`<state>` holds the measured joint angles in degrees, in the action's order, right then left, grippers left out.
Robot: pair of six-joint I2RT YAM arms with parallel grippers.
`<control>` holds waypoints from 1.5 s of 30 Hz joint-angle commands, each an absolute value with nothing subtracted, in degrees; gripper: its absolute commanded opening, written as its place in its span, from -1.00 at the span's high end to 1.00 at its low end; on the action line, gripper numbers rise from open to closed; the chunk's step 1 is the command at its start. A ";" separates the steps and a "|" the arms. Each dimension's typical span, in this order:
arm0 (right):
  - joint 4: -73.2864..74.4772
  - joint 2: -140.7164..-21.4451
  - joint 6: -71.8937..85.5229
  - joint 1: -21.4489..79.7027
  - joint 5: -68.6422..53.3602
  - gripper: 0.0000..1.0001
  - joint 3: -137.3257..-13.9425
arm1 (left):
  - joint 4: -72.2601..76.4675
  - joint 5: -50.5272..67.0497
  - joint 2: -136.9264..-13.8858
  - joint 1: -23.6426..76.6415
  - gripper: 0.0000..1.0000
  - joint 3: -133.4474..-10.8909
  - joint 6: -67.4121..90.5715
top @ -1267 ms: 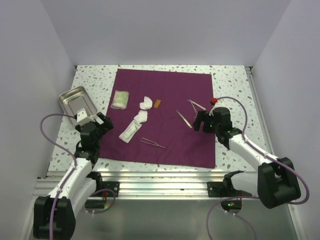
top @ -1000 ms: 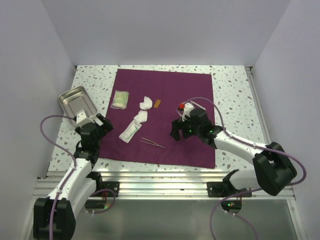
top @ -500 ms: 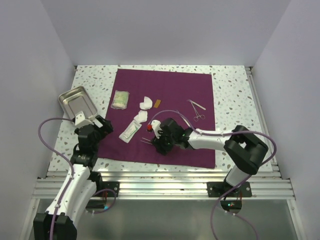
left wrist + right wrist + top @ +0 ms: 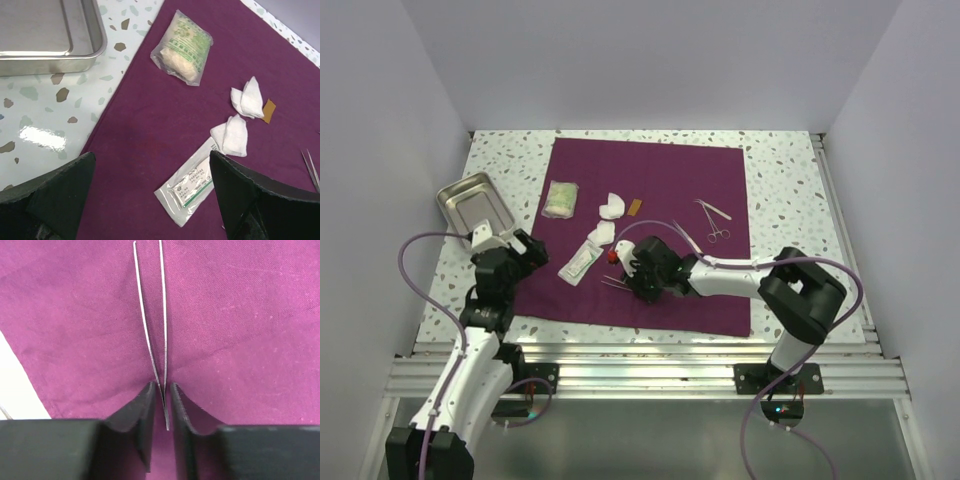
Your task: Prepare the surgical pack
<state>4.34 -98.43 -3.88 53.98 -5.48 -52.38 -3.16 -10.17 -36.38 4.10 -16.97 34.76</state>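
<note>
The plum-purple cloth [image 4: 660, 180] lies spread flat on the speckled table. It also shows in the left wrist view [image 4: 145, 135] and the right wrist view [image 4: 240, 315]. Thin steel tweezers [image 4: 611, 283] lie near its front. My right gripper [image 4: 638, 279] is down on the cloth, its jaws closed narrowly on the tweezers' [image 4: 150, 340] joined end [image 4: 162, 387]. The steel tray [image 4: 455, 190] stands off the cloth at the left and is empty [image 4: 100, 45]. My left gripper [image 4: 512, 246] is open and empty [image 4: 150, 200], above the cloth's left edge.
On the cloth lie a green gauze packet [image 4: 561, 198], two white gauze pieces [image 4: 612, 206] [image 4: 605, 232], a flat sealed packet [image 4: 580, 260], a small orange piece [image 4: 635, 207], and further instruments [image 4: 715, 225] at the right. White walls enclose the table.
My right arm has swung left across the cloth, from its right edge to the front tweezers, and come down over them. The left arm has barely moved.
</note>
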 commanded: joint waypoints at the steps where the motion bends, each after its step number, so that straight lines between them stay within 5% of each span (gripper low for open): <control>1: 5.19 -99.67 -4.92 54.23 -5.45 0.59 -54.14 | -2.82 -4.77 -37.00 3.87 -1.00 -20.74 31.91; 6: 4.04 -97.92 -3.26 54.32 -5.36 1.00 -53.53 | -2.03 1.13 -39.37 3.87 -1.00 -22.50 31.20; 19: -6.50 -93.16 14.06 54.32 -0.18 1.00 -50.89 | -7.27 7.22 -54.31 9.39 -1.00 -29.34 58.42; 24: -6.15 -95.89 15.91 54.40 -0.26 1.00 -54.31 | -13.62 6.41 -61.60 13.35 -0.69 -36.37 63.28; 43: -8.08 -95.36 23.11 54.40 -4.48 1.00 -58.62 | -7.03 0.53 -64.25 23.73 -0.55 -34.28 71.28; 45: -8.70 -95.27 23.47 54.32 -5.27 1.00 -58.62 | -5.19 0.35 -64.42 24.34 -0.37 -33.66 71.28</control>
<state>-5.52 -96.27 21.54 54.02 -3.20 -56.55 -9.17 1.98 -64.29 23.53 -34.63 70.04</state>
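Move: The open left gripper has the tweezers about 22 cm to its right, 4 cm back and 10 cm below. From that gripper, the sealed packet lies about 12 cm right and 1 cm ahead, and the nearer gauze some 16 cm right and 9 cm ahead, both about 11 cm down. The right fingers straddle the tweezers near their joined end, the tweezers' middle some 3 cm left and 1 cm ahead. Shut the right fingers on the tweezers by the joined end, then raise them about 7 cm, also going left and a little forward while levelling and swinging the fingers clockwise. Meanwhile sweep the left gripper some 16 cm right over the packet to the tweezers' free ends, rolling its left side down and tipping the fingers downward; start narrowing them around the ends. ##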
